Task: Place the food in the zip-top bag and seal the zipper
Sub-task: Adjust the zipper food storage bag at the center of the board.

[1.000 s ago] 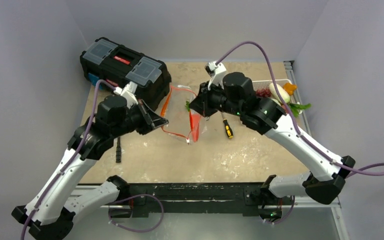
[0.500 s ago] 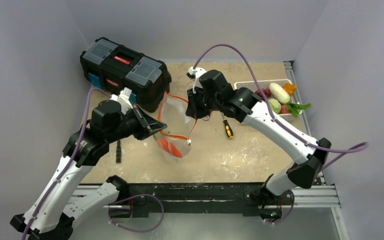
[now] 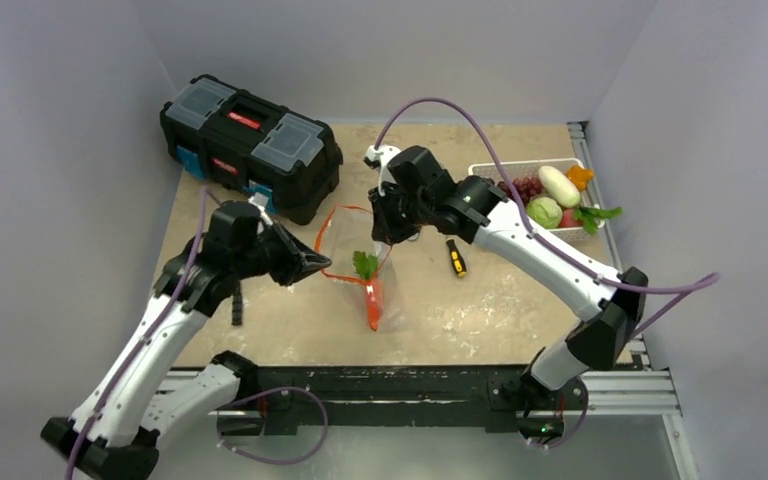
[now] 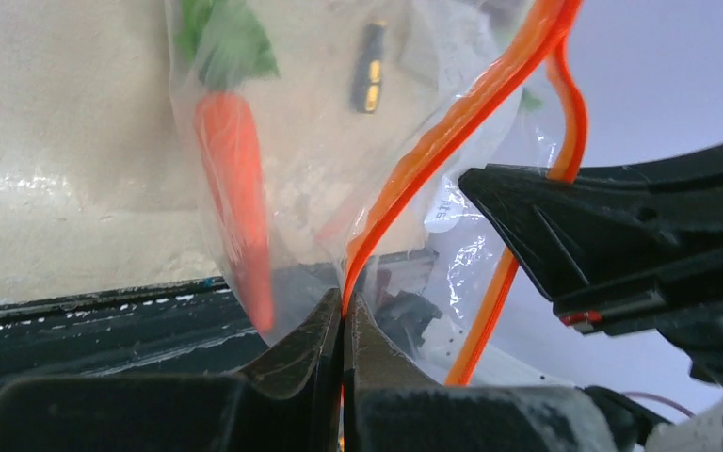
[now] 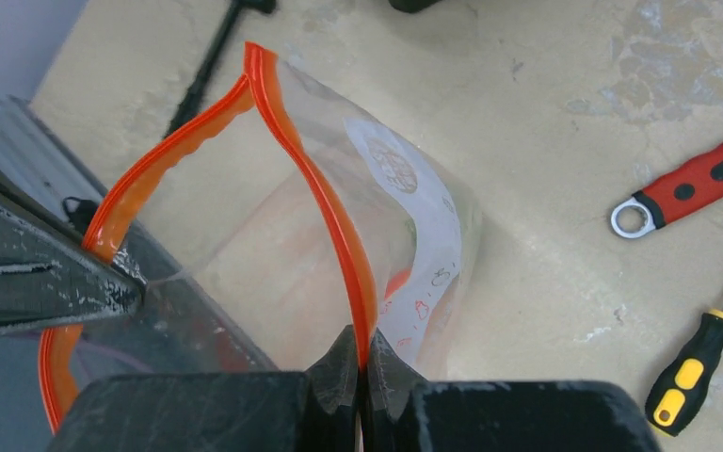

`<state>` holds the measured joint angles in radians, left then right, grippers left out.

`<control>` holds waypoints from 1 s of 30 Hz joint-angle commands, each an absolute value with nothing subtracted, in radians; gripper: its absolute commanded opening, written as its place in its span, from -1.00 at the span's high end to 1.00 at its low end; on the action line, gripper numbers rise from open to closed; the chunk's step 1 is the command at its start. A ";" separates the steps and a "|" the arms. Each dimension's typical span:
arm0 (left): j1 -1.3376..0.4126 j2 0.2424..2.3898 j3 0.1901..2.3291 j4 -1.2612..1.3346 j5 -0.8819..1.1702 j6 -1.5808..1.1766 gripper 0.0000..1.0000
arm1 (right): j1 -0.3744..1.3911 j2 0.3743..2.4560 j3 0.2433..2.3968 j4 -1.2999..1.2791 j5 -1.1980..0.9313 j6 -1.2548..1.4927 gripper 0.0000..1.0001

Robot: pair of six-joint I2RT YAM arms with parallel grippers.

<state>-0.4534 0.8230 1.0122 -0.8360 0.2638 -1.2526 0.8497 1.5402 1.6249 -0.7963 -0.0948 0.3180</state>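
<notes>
The clear zip-top bag [image 3: 358,262] hangs between both grippers with its mouth held open. The orange carrot [image 3: 372,300] with green leaves lies inside it, seen through the plastic in the left wrist view [image 4: 235,179]. My left gripper [image 3: 317,264] is shut on the red-orange zipper strip [image 4: 433,151] at the left side of the mouth. My right gripper [image 3: 384,235] is shut on the zipper strip [image 5: 325,202] at the right side. The rest of the food, grapes [image 3: 526,187], radish [image 3: 559,184], cabbage [image 3: 544,212] and greens [image 3: 598,214], lies in the white basket [image 3: 490,168].
A black toolbox [image 3: 250,146] stands at the back left. A yellow-black screwdriver [image 3: 455,257] and a red-handled wrench [image 5: 687,188] lie on the table right of the bag. A black tool [image 3: 237,300] lies by the left arm.
The bag has been lowered, both grippers moving with it. The carrot has slid down inside, and the bag hangs lower with its mouth open.
</notes>
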 commanded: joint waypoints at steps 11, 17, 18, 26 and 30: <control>-0.393 0.957 1.021 -0.819 0.420 -1.179 1.00 | 0.844 1.550 1.596 -0.732 -0.090 0.289 1.00; -0.394 0.816 1.208 -0.888 0.298 -1.160 1.00 | 0.848 1.478 1.720 -0.806 -0.012 0.287 1.00; -0.394 0.814 1.234 -0.914 0.286 -1.155 1.00 | 0.848 1.461 1.732 -0.808 -0.028 0.302 1.00; -0.374 0.915 0.841 -0.691 0.380 -1.184 1.00 | 0.848 1.536 1.433 -0.608 -0.161 0.347 1.00; -0.363 0.977 0.889 -0.717 0.413 -1.134 1.00 | 0.848 1.581 1.466 -0.634 -0.136 0.316 1.00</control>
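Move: Each hand already has one side of the zipper bag's orange mouth in its shut fingers. The hanging bag's middle lies about 8 cm right of the left hand and 12 cm below; from the right hand, some 4 cm left, 5 cm back and 12 cm below. Inside, the carrot is roughly 6 cm back, 3 cm left and 14 cm below the right hand. The screwdriver handle lies on the board about 16 cm right of that hand, 7 cm ahead, 22 cm below. Up and down, in quick repeated strokes, both arms shake the hanging bag by its orange rim, each keeping its closed pinch. The left swings harder: two smaller dips and rises, a lift to some 6 cm above its start, then a sharp drop of about 12 cm; the right bobs along within 3 or 4 cm. The wrists rock slightly with the strokes, and both hands finish low. ##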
